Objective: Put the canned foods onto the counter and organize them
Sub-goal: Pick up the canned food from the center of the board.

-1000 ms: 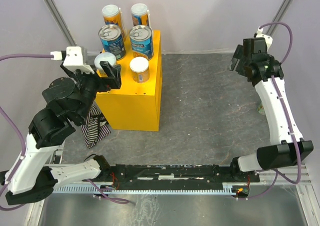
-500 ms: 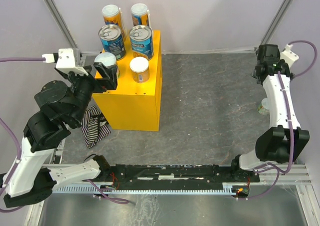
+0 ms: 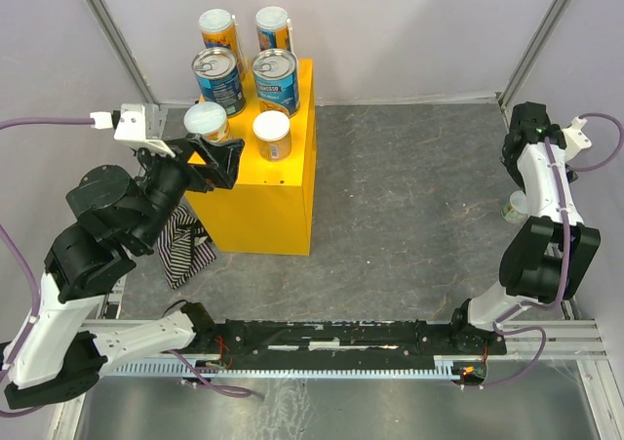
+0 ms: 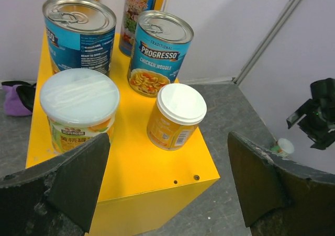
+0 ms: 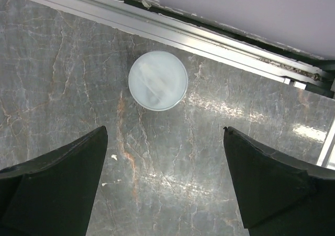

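Observation:
Several cans stand on the yellow counter (image 3: 255, 188). At its back are two tall orange ones, and in front of them two blue Progresso cans (image 4: 158, 52). Nearest me are a white-lidded can (image 4: 78, 110) and a small orange can (image 4: 175, 116). My left gripper (image 4: 167, 142) hovers open over the counter's near corner, just short of those two, holding nothing. One more can (image 5: 157, 80), seen from above by its pale lid, stands on the floor by the right wall. My right gripper (image 5: 165, 131) hangs open right over the floor beside it, empty.
A striped cloth (image 3: 185, 248) lies on the floor left of the counter, under my left arm. A purple object (image 4: 17, 96) sits behind the counter's left side. An aluminium rail (image 5: 209, 37) runs along the wall just past the floor can (image 3: 514, 206).
The right arm has swung to the right wall and turned down over the floor can. The left gripper has drawn back from the white-lidded can and turned towards the counter's near corner.

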`<state>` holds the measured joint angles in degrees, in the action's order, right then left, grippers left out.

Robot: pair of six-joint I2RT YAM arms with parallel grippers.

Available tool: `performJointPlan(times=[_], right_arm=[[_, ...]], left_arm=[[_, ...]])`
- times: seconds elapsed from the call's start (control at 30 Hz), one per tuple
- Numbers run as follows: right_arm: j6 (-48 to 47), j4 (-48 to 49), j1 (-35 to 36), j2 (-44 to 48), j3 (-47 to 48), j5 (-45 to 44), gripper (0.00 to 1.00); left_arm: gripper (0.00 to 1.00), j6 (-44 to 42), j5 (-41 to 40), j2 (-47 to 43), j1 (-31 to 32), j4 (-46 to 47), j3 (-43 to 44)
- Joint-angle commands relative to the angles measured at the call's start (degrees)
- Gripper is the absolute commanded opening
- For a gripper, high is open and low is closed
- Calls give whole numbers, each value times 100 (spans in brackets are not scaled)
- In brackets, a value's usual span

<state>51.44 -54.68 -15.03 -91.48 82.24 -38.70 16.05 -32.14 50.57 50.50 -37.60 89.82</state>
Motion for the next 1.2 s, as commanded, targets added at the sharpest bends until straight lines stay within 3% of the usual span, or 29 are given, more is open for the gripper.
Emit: performJointPlan(times=[0.0, 0.17, 1.17], right_arm=[[444, 157, -48, -173, -208, -282, 99], [559, 552, -177, -259, -549, -196, 99], [850, 983, -343, -1455, -134, -218, 99]], left_arm=[[99, 354, 439, -85, -5, 278, -103], [99, 277, 416, -233, -10, 481, -264], [99, -392, 558, -201, -5, 1284, -589]])
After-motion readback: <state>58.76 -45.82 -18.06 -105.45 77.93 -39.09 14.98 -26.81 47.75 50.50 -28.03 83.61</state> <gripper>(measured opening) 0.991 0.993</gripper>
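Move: The white-lidded canned food stands on the table about 3 cm ahead of the right hand, 5 cm to its right and some 14 cm below. The metal rail along the table's right edge runs about 8 cm farther right, beyond that can. From the left hand, open above the yellow box, the can is very roughly 14 cm ahead, 65 cm to the right and 45 cm down. The right hand sinks about 10 cm towards the white-lidded can by the right rail, edging a couple of centimetres to its right on the way. The fingers stay wide open, pointing down and outward, while the wrist turns just under 10 degrees clockwise, bringing the gap in line with the lid. No touch on the can can be seen. ##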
